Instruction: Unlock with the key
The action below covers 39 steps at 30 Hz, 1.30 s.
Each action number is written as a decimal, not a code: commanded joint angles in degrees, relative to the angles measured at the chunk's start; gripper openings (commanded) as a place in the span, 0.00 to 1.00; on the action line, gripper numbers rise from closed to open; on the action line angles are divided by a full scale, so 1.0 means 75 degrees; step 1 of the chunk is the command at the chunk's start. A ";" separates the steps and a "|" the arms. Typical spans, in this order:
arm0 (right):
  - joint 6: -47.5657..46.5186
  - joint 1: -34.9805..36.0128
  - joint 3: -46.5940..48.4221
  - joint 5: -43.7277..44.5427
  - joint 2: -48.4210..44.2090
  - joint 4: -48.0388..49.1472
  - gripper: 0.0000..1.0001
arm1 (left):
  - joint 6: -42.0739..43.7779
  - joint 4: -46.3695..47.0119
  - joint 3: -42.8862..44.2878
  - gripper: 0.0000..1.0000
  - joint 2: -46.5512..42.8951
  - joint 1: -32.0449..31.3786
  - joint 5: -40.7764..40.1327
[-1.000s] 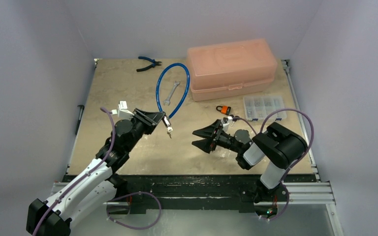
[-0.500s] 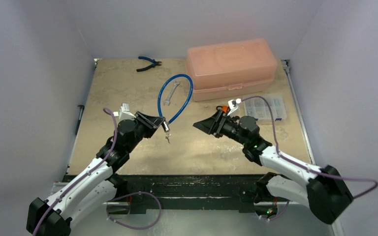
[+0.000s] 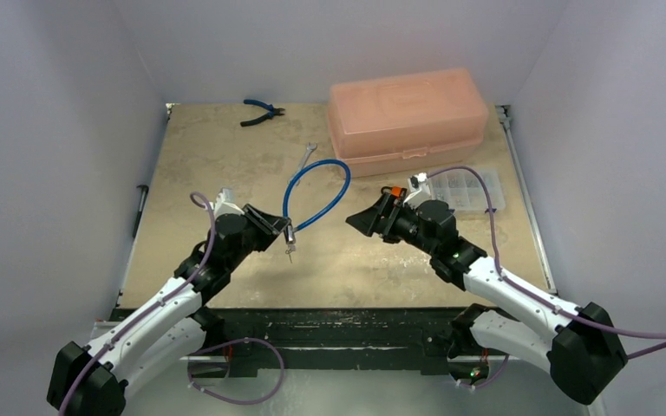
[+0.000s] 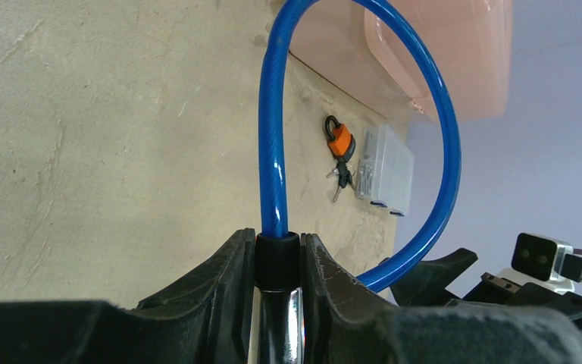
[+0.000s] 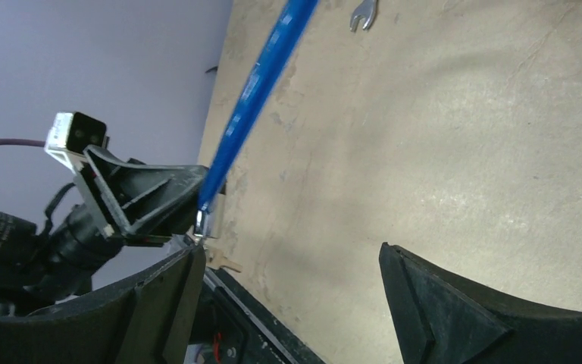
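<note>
The blue cable lock loops up over the table, and my left gripper is shut on its black and chrome barrel. A small key hangs from the barrel's lower end; it also shows in the right wrist view as a brass key. My right gripper hovers to the right of the barrel, pointing left at it. Its fingers stand wide apart with only bare table between them. The blue cable runs down to the left gripper's jaws.
An orange padlock with keys lies behind my right gripper, next to a clear parts box. A pink plastic case stands at the back right. Blue pliers and a wrench lie at the back.
My right arm has stretched out toward the table's middle and its jaws have opened wider. My left gripper has drawn the lock slightly nearer, and the cable loop has shifted right.
</note>
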 commanded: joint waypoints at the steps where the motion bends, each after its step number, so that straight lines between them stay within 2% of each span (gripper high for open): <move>1: 0.0328 0.0102 -0.0025 -0.0223 0.0112 0.0651 0.92 | 0.0207 0.0589 -0.0096 0.00 0.0221 -0.0021 0.0136; 8: 0.0847 0.0577 0.0072 -0.0224 0.0942 0.1465 0.91 | 0.0146 0.1002 -0.0466 0.00 0.0631 -0.0026 0.0356; 15: 0.1622 0.1142 0.0381 -0.0088 0.2297 0.2042 0.91 | 0.0247 0.0985 -0.0503 0.00 0.0751 -0.0026 0.0363; 21: 0.2674 0.1288 0.0467 -0.0228 0.3237 0.2503 0.88 | 0.0210 0.1071 -0.0624 0.00 0.0815 -0.0015 0.0426; 28: 0.3106 0.1342 0.0613 -0.0155 0.3831 0.3022 0.86 | 0.0203 0.1139 -0.0634 0.00 0.0883 -0.0023 0.0495; 37: 0.3352 0.1342 0.0763 -0.0012 0.4431 0.3445 0.63 | 0.0166 0.1135 -0.0702 0.00 0.0865 -0.0026 0.0573; 39: 0.3322 0.1342 0.0818 -0.0057 0.4529 0.3453 0.55 | 0.0174 0.1118 -0.0703 0.00 0.0840 -0.0024 0.0568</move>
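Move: The right hand's open fingers have the blue cable's stretch beside the lock about 11 cm to the left, 1 cm ahead and 3 cm lower. The silver lock is 17 cm left and 2 cm back, 4 cm lower; the wrench lies 21 cm ahead, 14 cm left, 15 cm down. From the left hand, already gripping the cable's end at the lock, that cable stretch is 7 cm right and 1 cm ahead, about level. Right fingers reach left and down about 10 cm around the cable, narrowing; left hand lowers lock 6 cm. ##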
